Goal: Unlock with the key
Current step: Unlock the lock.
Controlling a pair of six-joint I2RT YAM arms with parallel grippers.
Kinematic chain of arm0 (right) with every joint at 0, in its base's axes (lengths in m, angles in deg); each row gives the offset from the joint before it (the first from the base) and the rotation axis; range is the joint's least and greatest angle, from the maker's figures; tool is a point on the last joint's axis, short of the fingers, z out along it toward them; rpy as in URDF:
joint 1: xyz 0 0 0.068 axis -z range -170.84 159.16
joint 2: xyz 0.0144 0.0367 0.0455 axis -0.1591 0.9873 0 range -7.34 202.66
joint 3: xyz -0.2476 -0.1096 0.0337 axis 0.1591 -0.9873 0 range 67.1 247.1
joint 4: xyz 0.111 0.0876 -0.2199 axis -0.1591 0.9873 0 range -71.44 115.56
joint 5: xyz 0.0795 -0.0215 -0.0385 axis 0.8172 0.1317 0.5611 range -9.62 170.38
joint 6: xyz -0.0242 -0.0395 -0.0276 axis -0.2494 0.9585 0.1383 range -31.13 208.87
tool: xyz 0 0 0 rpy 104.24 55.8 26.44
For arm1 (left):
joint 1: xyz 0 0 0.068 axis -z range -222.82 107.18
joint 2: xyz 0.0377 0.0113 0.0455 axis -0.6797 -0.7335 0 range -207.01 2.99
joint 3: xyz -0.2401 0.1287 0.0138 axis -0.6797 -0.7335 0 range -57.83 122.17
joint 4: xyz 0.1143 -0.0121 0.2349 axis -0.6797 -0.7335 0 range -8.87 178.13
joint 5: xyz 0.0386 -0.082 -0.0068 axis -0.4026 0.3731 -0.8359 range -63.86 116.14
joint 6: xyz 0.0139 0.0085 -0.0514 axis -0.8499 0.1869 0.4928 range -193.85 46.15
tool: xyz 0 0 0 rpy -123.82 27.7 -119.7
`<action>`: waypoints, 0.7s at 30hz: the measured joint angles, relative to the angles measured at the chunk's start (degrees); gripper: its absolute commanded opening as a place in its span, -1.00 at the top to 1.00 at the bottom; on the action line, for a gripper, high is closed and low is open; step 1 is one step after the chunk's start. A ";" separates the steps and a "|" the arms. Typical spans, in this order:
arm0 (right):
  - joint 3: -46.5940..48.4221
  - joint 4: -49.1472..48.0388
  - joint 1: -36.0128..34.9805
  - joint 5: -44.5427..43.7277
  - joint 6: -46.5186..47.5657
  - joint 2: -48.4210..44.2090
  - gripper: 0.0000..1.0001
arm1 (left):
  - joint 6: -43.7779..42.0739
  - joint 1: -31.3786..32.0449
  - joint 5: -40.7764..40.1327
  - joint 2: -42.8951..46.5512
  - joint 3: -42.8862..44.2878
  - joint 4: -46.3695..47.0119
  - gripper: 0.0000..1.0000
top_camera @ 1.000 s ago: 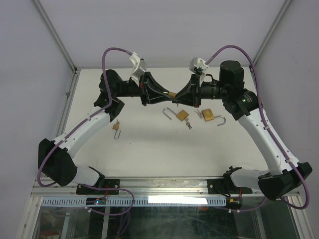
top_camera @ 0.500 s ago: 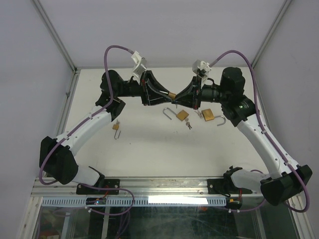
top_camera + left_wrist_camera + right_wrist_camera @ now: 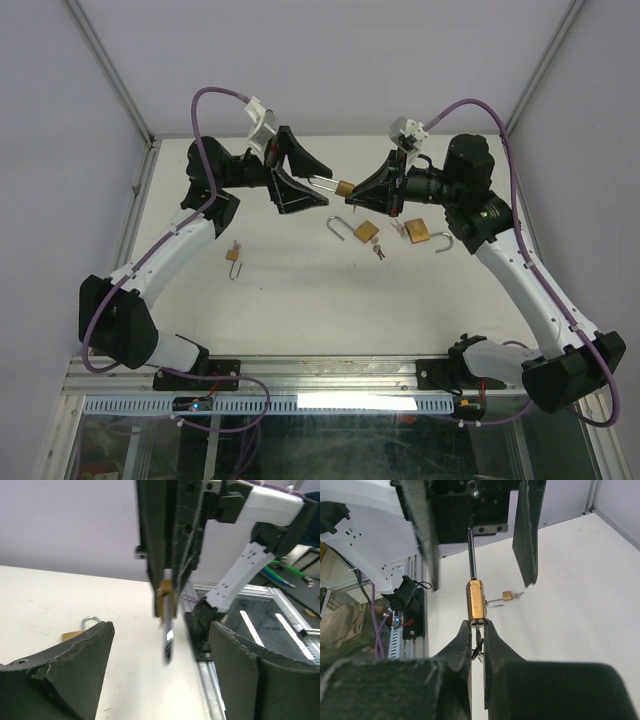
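Note:
A small brass padlock (image 3: 343, 187) hangs in the air between the two arms. In the right wrist view its body (image 3: 475, 601) sits just past my right gripper (image 3: 477, 626), which is shut on the key (image 3: 478, 630) stuck in the lock's base. The steel shackle (image 3: 471, 555) points away toward the left arm. My left gripper (image 3: 312, 190) stands open around the shackle's end without touching it. From the left wrist the padlock (image 3: 164, 597) and its blurred shackle (image 3: 168, 645) hang between my left gripper's (image 3: 160, 672) wide-apart fingers (image 3: 75, 665).
Two opened brass padlocks (image 3: 366, 232) (image 3: 420, 235) lie on the white table under the grippers, with loose keys (image 3: 378, 250) beside them. A third small padlock (image 3: 232, 255) lies by the left forearm. The table's metal rail (image 3: 215, 690) runs along the near edge.
My left gripper has opened, let go of the padlock's shackle and drawn back to the left. The right gripper has kept its hold and barely moved.

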 measured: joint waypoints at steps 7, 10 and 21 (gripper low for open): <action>0.00 0.02 0.13 0.04 -0.02 0.00 1.00 | -8.50 -4.31 3.04 0.04 4.70 -6.51 0.17; 0.00 0.07 0.13 0.04 -0.02 0.00 1.00 | -10.05 -4.22 4.26 0.33 4.76 -7.13 0.38; 0.07 0.39 0.44 0.74 -4.37 0.57 1.00 | -18.43 -3.45 6.60 2.64 3.26 -8.07 1.00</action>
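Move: Between the left hand's wide-open fingers lies the small padlock's shackle, its middle about 1 cm to the right of that hand and level with it; the brass lock body sits some 4 cm to its right. From the right hand, which holds the key in that body, the shackle is about 6 cm left and 1 cm ahead. On the table, some 37 cm below the left hand, the medium padlock lies about 9 cm ahead and 9 cm right, the large one 9 cm ahead and 22 cm right. Closing from wide open to almost shut, the left fingers pinch the shackle; the hand first darts about 2 cm forward and left, then eases back, ending some 2 cm left, away from the lock body, and 1 cm higher. It rolls about 15 degrees about its fingers' line, forward side rising. The right hand stays put, keeps the key pinched and rolls barely 5 degrees at the end. ##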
